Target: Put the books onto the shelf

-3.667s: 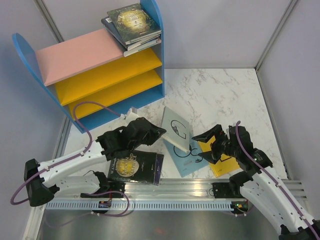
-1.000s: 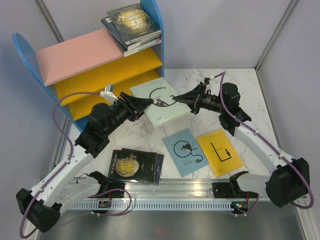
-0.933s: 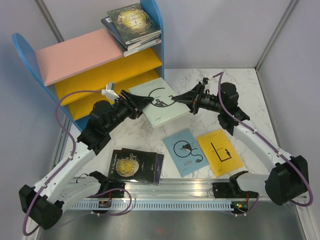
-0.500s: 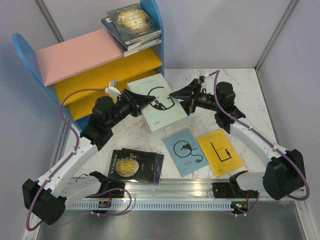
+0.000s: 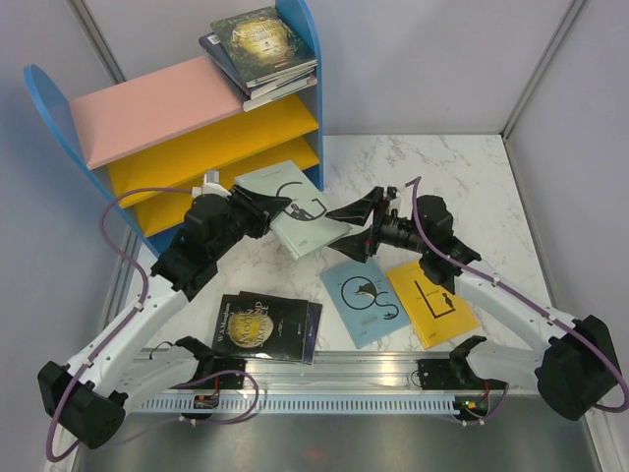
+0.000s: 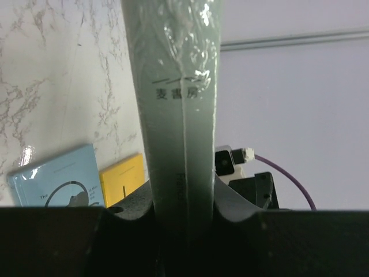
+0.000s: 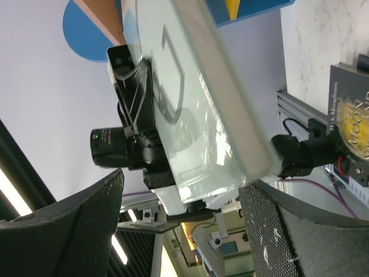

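Note:
My left gripper is shut on one edge of a pale grey-blue book, holding it tilted above the table just in front of the shelf. In the left wrist view the book stands edge-on between the fingers. My right gripper is open just right of the book's free edge, not touching it; its wrist view shows the book beyond the spread fingers. A stack of books lies on the shelf's top at the right. Flat on the table lie a teal-blue book, a yellow one and a black one with gold lettering.
The shelf has blue side panels, a pink top board and two yellow lower boards. Grey walls close the table at the back and sides. A metal rail runs along the near edge by the arm bases.
My right gripper is open and has risen and moved in toward the pale book's free edge. The left gripper has opened a little on the book and carried it slightly left, toward the shelf.

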Robot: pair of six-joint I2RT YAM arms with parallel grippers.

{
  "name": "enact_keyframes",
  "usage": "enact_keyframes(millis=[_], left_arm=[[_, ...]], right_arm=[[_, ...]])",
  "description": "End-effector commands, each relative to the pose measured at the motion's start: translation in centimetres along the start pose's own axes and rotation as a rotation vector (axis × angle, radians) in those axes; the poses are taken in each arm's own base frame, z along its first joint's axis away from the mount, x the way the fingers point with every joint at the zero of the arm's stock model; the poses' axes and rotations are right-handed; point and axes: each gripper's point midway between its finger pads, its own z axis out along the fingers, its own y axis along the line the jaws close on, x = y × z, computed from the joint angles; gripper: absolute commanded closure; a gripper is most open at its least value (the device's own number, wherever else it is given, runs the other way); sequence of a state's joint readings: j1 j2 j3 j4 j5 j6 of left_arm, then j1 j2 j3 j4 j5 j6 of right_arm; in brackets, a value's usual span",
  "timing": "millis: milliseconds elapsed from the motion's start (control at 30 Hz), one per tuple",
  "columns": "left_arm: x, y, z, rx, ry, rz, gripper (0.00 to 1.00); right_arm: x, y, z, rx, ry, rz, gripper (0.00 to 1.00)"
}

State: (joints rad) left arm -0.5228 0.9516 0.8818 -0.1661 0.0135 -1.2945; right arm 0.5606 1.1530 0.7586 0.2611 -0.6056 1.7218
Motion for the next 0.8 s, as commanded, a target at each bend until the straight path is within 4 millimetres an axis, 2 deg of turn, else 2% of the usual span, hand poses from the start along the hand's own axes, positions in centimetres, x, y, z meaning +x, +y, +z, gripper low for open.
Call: enact_keyframes(millis=[0,67,167,200,300,467,500,667,767], left_arm=[[-2.2,-1.9,-0.4,0.039,-0.099,0.026,0.98],[-2.0,-1.6,-0.3,0.036,-0.087,0.019,0.98],[-1.7,-1.0,-0.6,0.033,-0.080,-0.003,0.98],[-1.6,-0.4,-0.6,0.021,-0.083,-0.012,0.98],[-1.5,0.1,-1.0,0.019,-0.088,-0.030,0.98],[-0.8,1.0,-1.1,0.008,-0.064,-0.067,0.98],[-0.9,0.9,-1.3,0.015,-0.072,-0.102,0.98],[-1.1,0.7,-1.7,0.036,-0.081,-0.189,0.98],[-1.2,0.1,-1.9,0.055,-0.082,-0.205,0.98]], right_arm=[[0.6,5.1,-0.8,-0.166,-0.049,0.003,0.19],[0.4,6.0,-0.7,-0.201,-0.062,0.009,0.21],[-0.5,7.5,-0.4,-0.235,-0.108,0.013,0.30],[-1.0,7.7,-0.1,-0.238,-0.126,0.017,0.36],[-1.8,8.4,0.5,-0.247,-0.156,0.011,0.44],[-2.3,9.6,1.5,-0.263,-0.179,-0.009,0.45],[-2.6,9.1,2.1,-0.238,-0.183,-0.004,0.44],[-1.1,9.4,4.3,-0.203,-0.153,-0.067,0.45],[-1.0,8.7,5.1,-0.194,-0.160,-0.060,0.45]])
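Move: The left hand already grips the grey-green book high over the table. The book stack on the shelf top lies some 31 cm ahead of it, 7 cm left and 12 cm up. From the open right hand the held book's middle is about 10 cm left and 4 cm ahead, level. The blue book lies 2 cm back, 6 cm right and 29 cm below the right hand, the yellow book 25 cm right at the same depth and height. Leftward, about 4 cm, the left hand carries the grey-green book, keeping its grip, staying nearly level and swinging some 15 degrees counter-clockwise with a slight roll, left side down. The right hand follows the book's free right-hand end, forward first and then left, about 4 cm each way, while its wide-open fingers narrow to a bit over half open around that end without clamping. ##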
